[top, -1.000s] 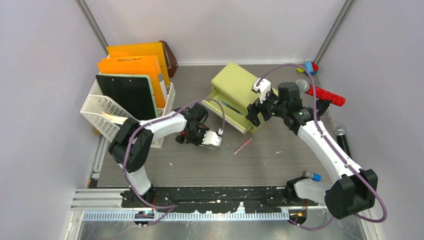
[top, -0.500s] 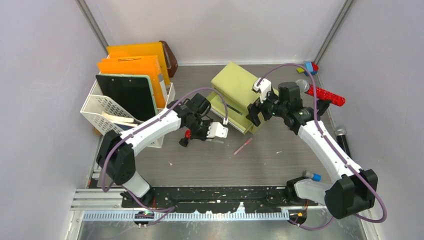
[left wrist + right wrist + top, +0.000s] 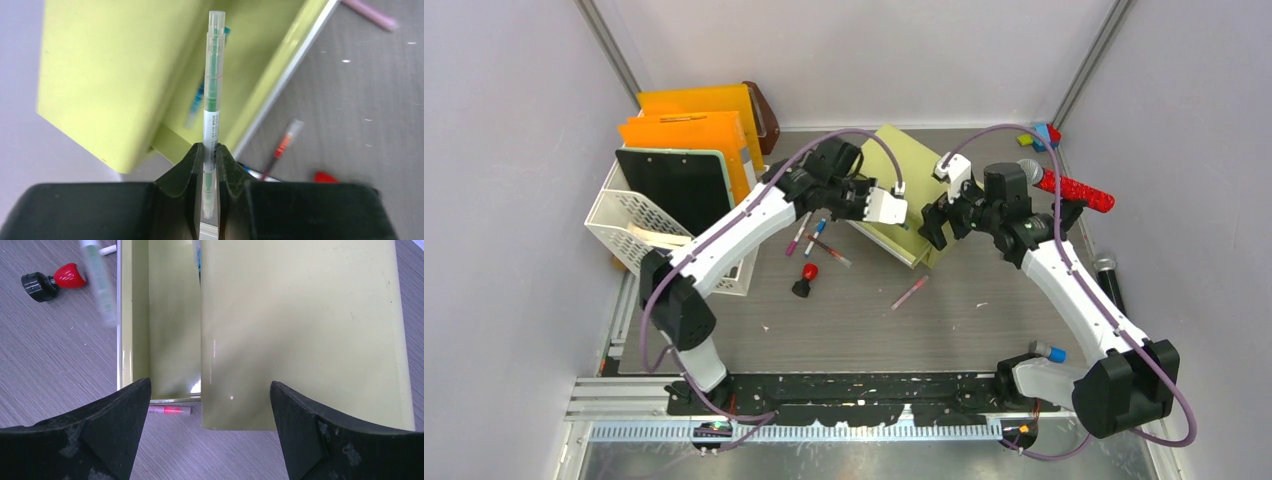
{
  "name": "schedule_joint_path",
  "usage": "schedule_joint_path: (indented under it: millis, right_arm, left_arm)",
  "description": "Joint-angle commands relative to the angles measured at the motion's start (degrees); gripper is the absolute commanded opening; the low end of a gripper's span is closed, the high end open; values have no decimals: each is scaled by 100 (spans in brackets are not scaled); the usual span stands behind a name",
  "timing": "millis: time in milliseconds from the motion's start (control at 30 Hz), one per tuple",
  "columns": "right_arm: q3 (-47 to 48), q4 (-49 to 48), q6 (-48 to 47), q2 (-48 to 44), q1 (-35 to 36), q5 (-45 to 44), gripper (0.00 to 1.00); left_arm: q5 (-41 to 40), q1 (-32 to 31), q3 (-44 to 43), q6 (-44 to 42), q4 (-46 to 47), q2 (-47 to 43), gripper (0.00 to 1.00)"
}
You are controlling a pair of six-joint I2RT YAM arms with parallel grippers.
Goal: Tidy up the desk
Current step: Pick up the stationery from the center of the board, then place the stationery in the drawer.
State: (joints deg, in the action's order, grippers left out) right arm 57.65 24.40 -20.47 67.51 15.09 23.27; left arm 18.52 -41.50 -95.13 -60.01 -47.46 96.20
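On the desk (image 3: 944, 320) stands a yellow-green drawer cabinet (image 3: 892, 160) with its drawer (image 3: 160, 315) pulled open. My left gripper (image 3: 210, 150) is shut on a clear pen with a green core (image 3: 213, 95), which points forward over the drawer; a blue pen (image 3: 196, 107) lies inside. From above, the left gripper (image 3: 882, 206) hangs at the cabinet's left front. My right gripper (image 3: 210, 405) stands wide open at the cabinet's near corner, holding nothing. Loose on the desk lie a pink pen (image 3: 910, 292), a red-and-black stamp (image 3: 805, 279) and three more pens (image 3: 812, 236).
A white file basket (image 3: 624, 215) with orange folders and a black clipboard stands at the left. A red glittery microphone (image 3: 1074, 187), a black microphone (image 3: 1109, 280) and small coloured blocks (image 3: 1044, 133) lie along the right wall. A black perforated rail (image 3: 854, 385) runs along the near edge.
My left arm has risen from beside the red stamp and swung away to the right up to the open drawer, with the green pen in its jaws. The right arm has stayed still.
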Motion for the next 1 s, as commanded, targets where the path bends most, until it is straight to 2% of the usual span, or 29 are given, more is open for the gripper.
schedule_joint_path:
  millis: [0, 167, 300, 467, 567, 667, 833, 933, 967]
  right_arm:
    - [136, 202, 200, -63, -101, -175, 95]
    - [166, 188, 290, -195, -248, -217, 95]
    - [206, 222, 270, -426, -338, -228, 95]
    - [460, 810, -103, -724, -349, -256, 97]
    - [488, 1201, -478, -1064, -349, -253, 98]
    - [504, 2008, -970, -1316, -349, 31, 99]
    - [405, 3197, -1843, -1492, -260, 971, 95]
    - [280, 3366, -2173, -1455, 88, 970, 94]
    - [229, 3364, -2264, -1422, 419, 783, 93]
  left_arm:
    - [-336, -14, -840, -678, -209, 655, 3]
    - [-581, -68, -1178, -1049, -304, 1072, 12]
    - [-617, -87, -1032, -1101, -135, 1049, 18]
    - [-893, -96, -776, -958, 326, 897, 43]
    - [-1021, -102, -677, -738, 604, 750, 57]
    - [-1175, -104, -661, -443, 753, 595, 72]
    - [-1764, -104, -257, 505, 1150, -36, 82]
    - [-2086, -89, 312, 1210, 1406, -585, 90]
    - [-2154, -75, 499, 1422, 1469, -759, 93]
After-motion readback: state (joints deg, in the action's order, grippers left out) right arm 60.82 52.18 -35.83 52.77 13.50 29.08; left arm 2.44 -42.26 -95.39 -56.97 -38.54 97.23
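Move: The left hand holds the green pen; the open drawer's middle lies about 5 cm to its right, 2 cm ahead and 14 cm below. The red pen lies some 6 cm left, 4 cm back, the red-and-black stamp 11 cm left, 10 cm back, both about 21 cm down. From the empty right hand the pink pen lies roughly 9 cm back, 3 cm left and 17 cm down; the drawer is 8 cm left, 4 cm ahead, 10 cm down. Left takes the green pen forward-down 6 cm, releases it into the drawer, rises; right draws back 10 cm. ##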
